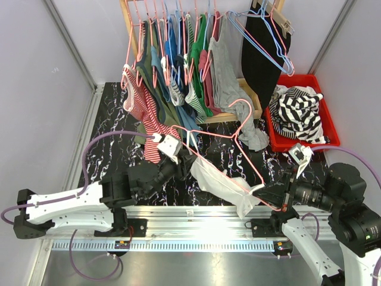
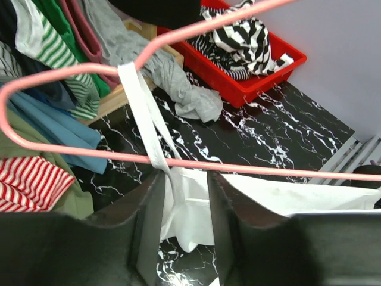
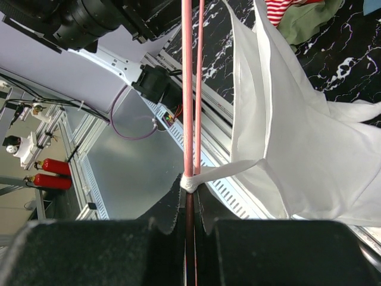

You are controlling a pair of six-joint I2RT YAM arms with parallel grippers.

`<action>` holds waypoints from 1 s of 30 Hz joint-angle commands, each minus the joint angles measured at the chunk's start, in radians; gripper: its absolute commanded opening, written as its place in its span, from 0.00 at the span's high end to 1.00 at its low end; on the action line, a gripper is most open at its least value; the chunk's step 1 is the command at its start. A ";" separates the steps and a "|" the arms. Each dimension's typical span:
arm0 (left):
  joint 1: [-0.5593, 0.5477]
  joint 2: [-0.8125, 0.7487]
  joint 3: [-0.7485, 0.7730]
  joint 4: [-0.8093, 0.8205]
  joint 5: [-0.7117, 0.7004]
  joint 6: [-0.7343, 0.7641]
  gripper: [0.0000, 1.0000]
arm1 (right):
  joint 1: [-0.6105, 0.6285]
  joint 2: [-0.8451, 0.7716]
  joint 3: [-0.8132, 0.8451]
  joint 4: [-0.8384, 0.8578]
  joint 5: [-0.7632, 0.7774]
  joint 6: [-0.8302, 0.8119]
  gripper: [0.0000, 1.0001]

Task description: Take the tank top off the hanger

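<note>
A pink wire hanger (image 1: 240,102) lies slanted over the black marble table, and a white tank top (image 1: 217,179) droops from it. My right gripper (image 1: 265,193) is shut on the hanger's near corner. In the right wrist view the hanger (image 3: 187,89) runs straight out of the right gripper (image 3: 190,189), with one strap bunched at the fingertips and the tank top (image 3: 297,149) hanging to the right. In the left wrist view the other strap (image 2: 140,101) loops over the hanger (image 2: 71,68) and runs down between the spread fingers of my left gripper (image 2: 183,176), against the left finger.
A clothes rack (image 1: 178,53) crowded with hung garments stands at the back. To its right sits a red bin (image 1: 330,128) holding striped clothes. A grey garment (image 1: 253,137) trails onto the table. A metal rail (image 1: 196,214) borders the near edge.
</note>
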 commanded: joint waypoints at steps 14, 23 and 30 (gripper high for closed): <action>0.093 -0.042 0.022 -0.032 -0.098 -0.044 1.00 | -0.003 0.001 0.000 -0.026 0.028 -0.028 1.00; 0.287 -0.204 -0.004 -0.170 -0.077 -0.026 1.00 | 0.004 -0.009 -0.026 0.006 -0.144 -0.030 1.00; 0.367 -0.231 -0.016 -0.244 0.016 -0.055 1.00 | 0.012 -0.022 0.013 0.046 -0.171 -0.016 1.00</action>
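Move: The near strap of the white tank top hangs almost between the left hand's half-open fingers, about 2 cm ahead, 1 cm to the right and 1 cm below. The hanger's left end is some 8 cm ahead of that hand, 5 cm left and 5 cm higher. The white top's body hangs around 7 cm back, 10 cm right and 5 cm lower. From the right hand the strap is roughly 11 cm ahead and 22 cm left, about level. The left fingers pinch the loose strap, closing fully as the hand dips about 2 cm. They then keep it and pull it left past the hanger's left end, some 13 cm left with a lesser forward part and a slight rise, the hand turning roughly 20 degrees counter-clockwise. The right hand keeps its grip on the hanger's other end, easing 2 cm back. ##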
